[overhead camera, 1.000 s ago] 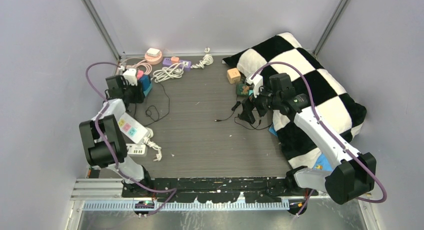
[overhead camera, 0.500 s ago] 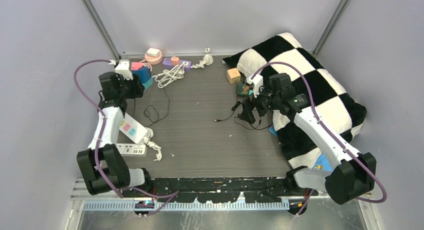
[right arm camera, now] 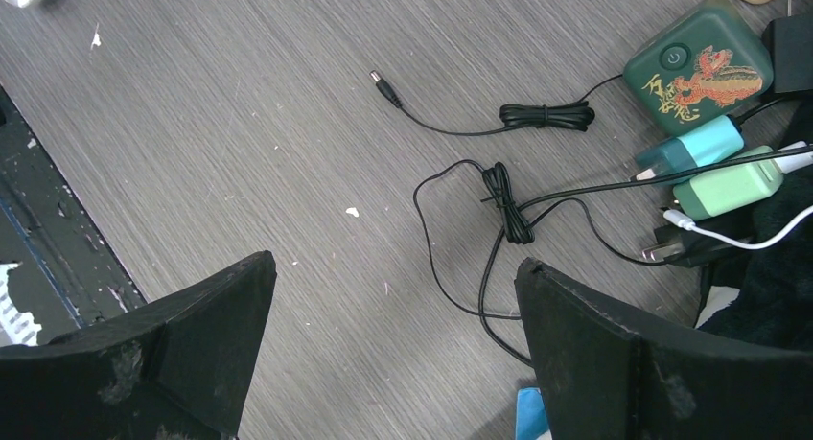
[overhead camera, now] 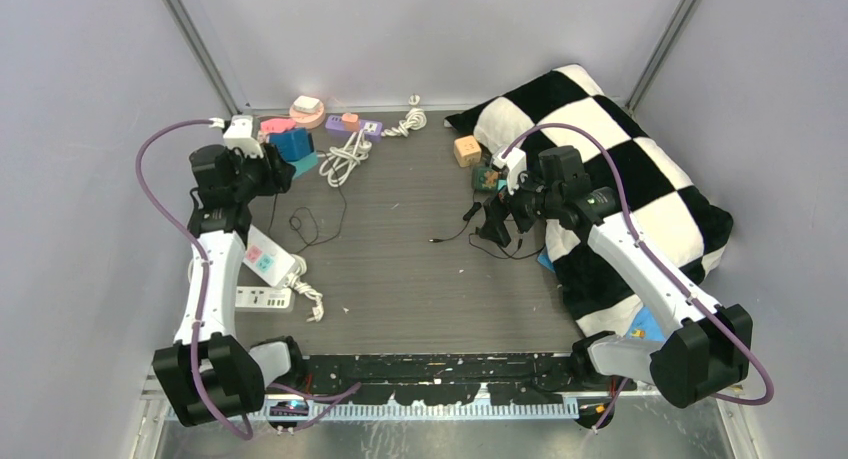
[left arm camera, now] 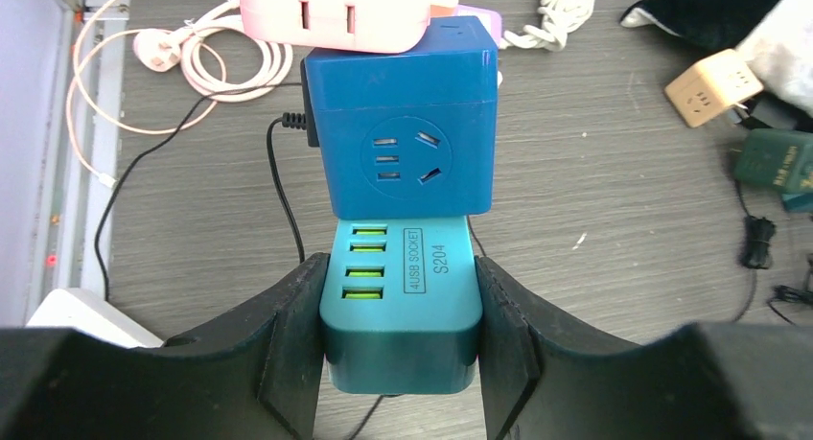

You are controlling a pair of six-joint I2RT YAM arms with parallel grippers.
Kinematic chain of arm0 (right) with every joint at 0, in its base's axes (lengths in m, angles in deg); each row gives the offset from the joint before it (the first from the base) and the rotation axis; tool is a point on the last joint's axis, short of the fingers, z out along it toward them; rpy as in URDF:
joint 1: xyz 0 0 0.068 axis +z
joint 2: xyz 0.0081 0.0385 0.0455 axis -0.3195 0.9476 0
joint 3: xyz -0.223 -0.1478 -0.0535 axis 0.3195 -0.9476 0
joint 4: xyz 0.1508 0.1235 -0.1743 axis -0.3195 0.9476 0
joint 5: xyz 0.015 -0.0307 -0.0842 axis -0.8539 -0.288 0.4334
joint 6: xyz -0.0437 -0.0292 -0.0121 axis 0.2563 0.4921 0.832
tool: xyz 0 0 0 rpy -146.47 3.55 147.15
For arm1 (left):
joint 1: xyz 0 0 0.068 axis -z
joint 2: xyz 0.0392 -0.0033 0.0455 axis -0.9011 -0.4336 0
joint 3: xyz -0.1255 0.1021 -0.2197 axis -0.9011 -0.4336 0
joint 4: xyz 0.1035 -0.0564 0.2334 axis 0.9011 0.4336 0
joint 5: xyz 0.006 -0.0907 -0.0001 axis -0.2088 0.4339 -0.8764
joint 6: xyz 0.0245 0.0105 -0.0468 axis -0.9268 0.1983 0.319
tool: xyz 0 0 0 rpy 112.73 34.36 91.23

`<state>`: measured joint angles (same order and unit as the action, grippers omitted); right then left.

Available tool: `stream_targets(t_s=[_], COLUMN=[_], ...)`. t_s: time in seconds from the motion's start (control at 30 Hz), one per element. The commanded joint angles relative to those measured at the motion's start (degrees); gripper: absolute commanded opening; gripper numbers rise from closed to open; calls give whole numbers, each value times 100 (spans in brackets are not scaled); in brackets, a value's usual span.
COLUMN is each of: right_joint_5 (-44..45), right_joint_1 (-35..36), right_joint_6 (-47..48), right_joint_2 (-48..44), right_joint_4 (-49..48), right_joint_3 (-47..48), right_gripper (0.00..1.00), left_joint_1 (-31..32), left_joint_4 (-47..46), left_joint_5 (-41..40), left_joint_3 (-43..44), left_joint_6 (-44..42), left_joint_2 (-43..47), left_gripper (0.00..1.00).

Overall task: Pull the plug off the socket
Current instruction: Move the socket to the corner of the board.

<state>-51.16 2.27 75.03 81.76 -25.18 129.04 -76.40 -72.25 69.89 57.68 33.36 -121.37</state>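
My left gripper (left arm camera: 401,296) is shut on a teal USB socket block (left arm camera: 403,291), its pads pressed to both sides. A blue cube socket (left arm camera: 403,124) sits joined to the block's far end, with a pink adapter (left arm camera: 331,13) beyond it. A small black plug (left arm camera: 305,124) sticks into the cube's left side, and its thin black cord (left arm camera: 280,196) trails down to the table. In the top view the left gripper (overhead camera: 268,167) holds this stack (overhead camera: 293,143) above the table's back left corner. My right gripper (right arm camera: 393,267) hangs open over bare table and loose black cables (right arm camera: 503,200).
White power strips (overhead camera: 262,259) lie by the left arm. Coiled white cables (overhead camera: 340,151) and a purple strip (overhead camera: 355,126) sit at the back. A tan cube (overhead camera: 466,150), a green dragon-print box (right arm camera: 697,68) and small chargers (right arm camera: 724,186) lie beside the checkered pillow (overhead camera: 640,179).
The left arm has risen and shifted slightly back, carrying the socket stack with it and dragging the black cord. The right arm has stayed still.
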Motion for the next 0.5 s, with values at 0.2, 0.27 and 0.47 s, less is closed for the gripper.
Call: stream_targets(t_s=[0.2, 0.27, 0.47], right_joint_5=[173, 196, 209], right_joint_1=[29, 27, 1], right_joint_6=[22, 20, 23], right_joint_2=[-85, -75, -62], right_joint_4=[-166, -166, -170], right_joint_3=[165, 165, 156], right_gripper=[100, 100, 100], left_joint_1=[825, 1243, 2364], left_joint_4=[-553, -651, -1433], left_joint_5=[669, 504, 112], left_joint_3=[428, 132, -731], left_joint_6=[723, 777, 1252], left_joint_2=[559, 638, 863], left_gripper=[0, 0, 0])
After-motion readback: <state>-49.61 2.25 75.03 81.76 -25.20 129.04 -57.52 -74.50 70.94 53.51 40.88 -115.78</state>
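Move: The left hand already holds the teal-and-blue socket up by its teal end. The bare middle of the board lies about 20 cm to the hand's right, 3 cm back and 20 cm below. The white cord coil is roughly 13 cm ahead and 6 cm right of the hand, and the white power board some 10 cm back and 10 cm left. From the right hand, that bare middle is about 19 cm left, 5 cm ahead and 15 cm below. The left hand keeps its pinch, swings the socket some 13 cm right over the board, turning clockwise about 20 degrees. ##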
